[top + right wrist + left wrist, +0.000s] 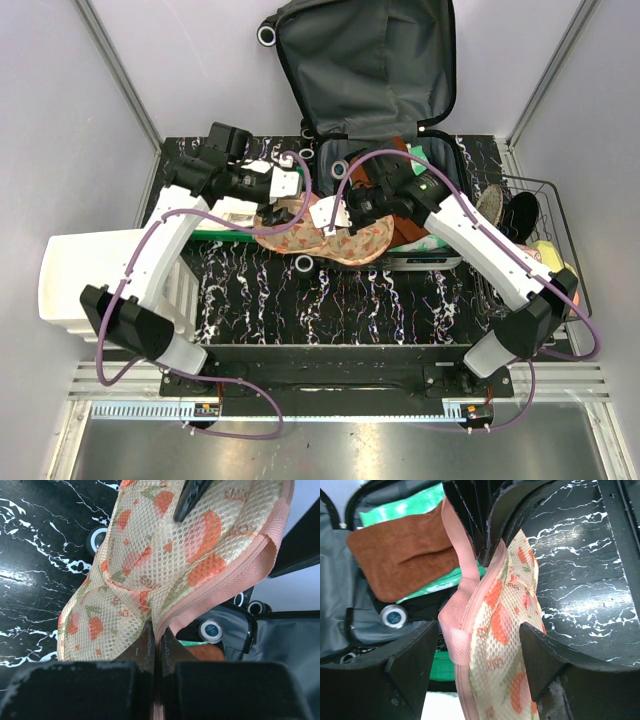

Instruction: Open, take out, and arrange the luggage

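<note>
The luggage [365,60] lies open at the back of the table, its dark grey lined lid standing up and its base [440,165] behind the arms. A peach-print mesh pouch [325,238] with pink trim hangs in front of it, between both grippers. My right gripper [160,640] is shut on the pouch's pink zip edge [235,575]. My left gripper [480,652] stands open around the pouch's other end [495,630]; the right finger [545,655] is close to the mesh and the left finger [410,665] is apart from it.
A brown cloth [405,555] and a green packet [400,510] lie inside the luggage. A white drawer unit [85,275] stands at the left, with a green bin edge [215,237] beside it. A wire basket [530,230] with items sits at the right.
</note>
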Motion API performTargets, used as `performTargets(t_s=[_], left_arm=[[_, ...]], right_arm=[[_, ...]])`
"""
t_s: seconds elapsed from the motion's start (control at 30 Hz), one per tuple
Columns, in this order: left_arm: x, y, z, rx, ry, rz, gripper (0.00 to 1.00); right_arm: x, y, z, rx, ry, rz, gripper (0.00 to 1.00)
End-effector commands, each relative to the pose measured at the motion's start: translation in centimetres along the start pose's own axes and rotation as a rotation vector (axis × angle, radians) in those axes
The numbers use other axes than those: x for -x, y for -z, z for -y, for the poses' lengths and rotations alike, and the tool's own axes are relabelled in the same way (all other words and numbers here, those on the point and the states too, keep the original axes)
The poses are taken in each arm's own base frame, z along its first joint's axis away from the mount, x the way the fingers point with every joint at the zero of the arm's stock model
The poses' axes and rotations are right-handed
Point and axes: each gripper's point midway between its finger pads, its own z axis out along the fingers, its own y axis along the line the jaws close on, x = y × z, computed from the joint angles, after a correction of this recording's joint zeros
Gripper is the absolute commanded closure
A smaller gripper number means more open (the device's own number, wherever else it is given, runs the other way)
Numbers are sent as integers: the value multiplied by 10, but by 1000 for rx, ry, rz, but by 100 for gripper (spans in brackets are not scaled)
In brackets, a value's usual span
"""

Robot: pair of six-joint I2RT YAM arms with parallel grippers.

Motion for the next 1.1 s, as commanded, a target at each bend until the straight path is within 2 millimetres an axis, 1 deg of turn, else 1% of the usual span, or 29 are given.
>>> performTargets(t_s=[0.0, 0.07, 0.13, 0.17, 0.23, 0.27, 0.3, 0.33, 0.37, 0.4, 0.43, 0.47, 0.5, 0.57, 0.6, 0.63, 0.67, 0.7, 0.73, 0.77, 0.8, 0.83, 0.87, 0.9, 0.93, 0.97, 1.0, 1.03, 1.07], left_arm=[[6, -15, 7, -88, 93, 31, 32], [6, -18, 4, -83, 122, 6, 40], [5, -21, 1, -93, 156, -1, 51], [5, -22, 1, -96, 165, -3, 70], [-1, -19, -2, -91, 183, -28, 96], [-5, -16, -3, -87, 184, -39, 100], [-13, -6, -8, -60, 187, -53, 100], [-20, 1, -14, -34, 161, -78, 100], [-25, 8, -20, -9, 139, -95, 100], [-33, 25, -32, 42, 88, -122, 100], [-36, 36, -43, 83, 50, -151, 100], [-37, 46, -53, 122, 20, -163, 100], [-45, 65, -71, 187, -18, -185, 100], [-42, 90, -96, 265, -101, -220, 100], [-53, 101, -110, 292, -144, -255, 100], [-48, 114, -124, 329, -199, -276, 100], [-53, 119, -131, 335, -221, -285, 100], [-56, 130, -141, 354, -275, -301, 100], [-54, 135, -147, 365, -318, -306, 100], [-62, 137, -151, 359, -344, -320, 100], [-69, 142, -156, 350, -431, -352, 100], [-85, 138, -153, 326, -439, -371, 100], [-93, 134, -152, 306, -467, -376, 100], [-107, 143, -154, 298, -524, -406, 100], [-126, 135, -146, 259, -518, -411, 100], [-139, 132, -141, 234, -525, -423, 100], [-148, 128, -138, 195, -587, -436, 100], [-167, 121, -127, 154, -579, -447, 100], [-177, 117, -125, 134, -598, -454, 100]], right_arm=[[28, 20, 28, -144, 156, 43, 100], [30, 17, 27, -152, 188, 36, 100], [33, 17, 30, -174, 206, 43, 100], [34, 17, 32, -182, 204, 47, 100], [32, 19, 37, -218, 139, 43, 89], [31, 20, 38, -228, 110, 34, 83], [27, 20, 37, -235, 50, 27, 64], [22, 21, 38, -250, 20, 12, 54], [18, 23, 35, -254, -11, 12, 40], [10, 27, 35, -269, -81, 12, 29], [9, 29, 39, -296, -110, 27, 16], [5, 31, 38, -305, -144, 28, 11], [1, 32, 38, -314, -200, 32, 8], [-11, 36, 44, -343, -263, 19, 4], [-13, 38, 45, -352, -300, 21, 4], [-19, 39, 47, -363, -323, 12, 4], [-22, 38, 49, -365, -340, 8, 4], [-23, 38, 49, -370, -357, 9, 4], [-24, 38, 52, -377, -362, 11, 4], [-26, 37, 52, -379, -369, 8, 4], [-26, 37, 52, -379, -373, 7, 4], [-27, 36, 52, -380, -376, 5, 4], [-28, 34, 52, -377, -379, 3, 4], [-29, 34, 51, -377, -384, 0, 4], [-30, 33, 51, -378, -387, -2, 4], [-29, 34, 51, -378, -393, -1, 4], [-31, 33, 51, -375, -395, -2, 4], [-30, 32, 49, -372, -397, -3, 4], [-31, 31, 49, -370, -401, -5, 4]])
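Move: The patterned mesh bag, pinched by the right fingers, has its edge between the left hand's open fingers; its middle is about 6 cm right of, 4 cm behind and 5 cm below the left hand. From that hand the green tray lies some 13 cm left, 3 cm ahead and 24 cm down; the suitcase is about 23 cm right, 4 cm ahead. From the right hand, the bag's middle is some 2 cm back, 1 cm left, the brown cloth 18 cm right, 3 cm ahead. The mesh bag changes hands: the left fingers sink 2–3 cm and pinch its edge, then the right fingers open wide, let go and draw about 5 cm forward and some 3 cm right, turning clockwise. The left hand sweeps the bag about 16 cm forward and as far left, over the green tray towards its far side, rising on the way and dipping again, with a roll of some 30 degrees. ##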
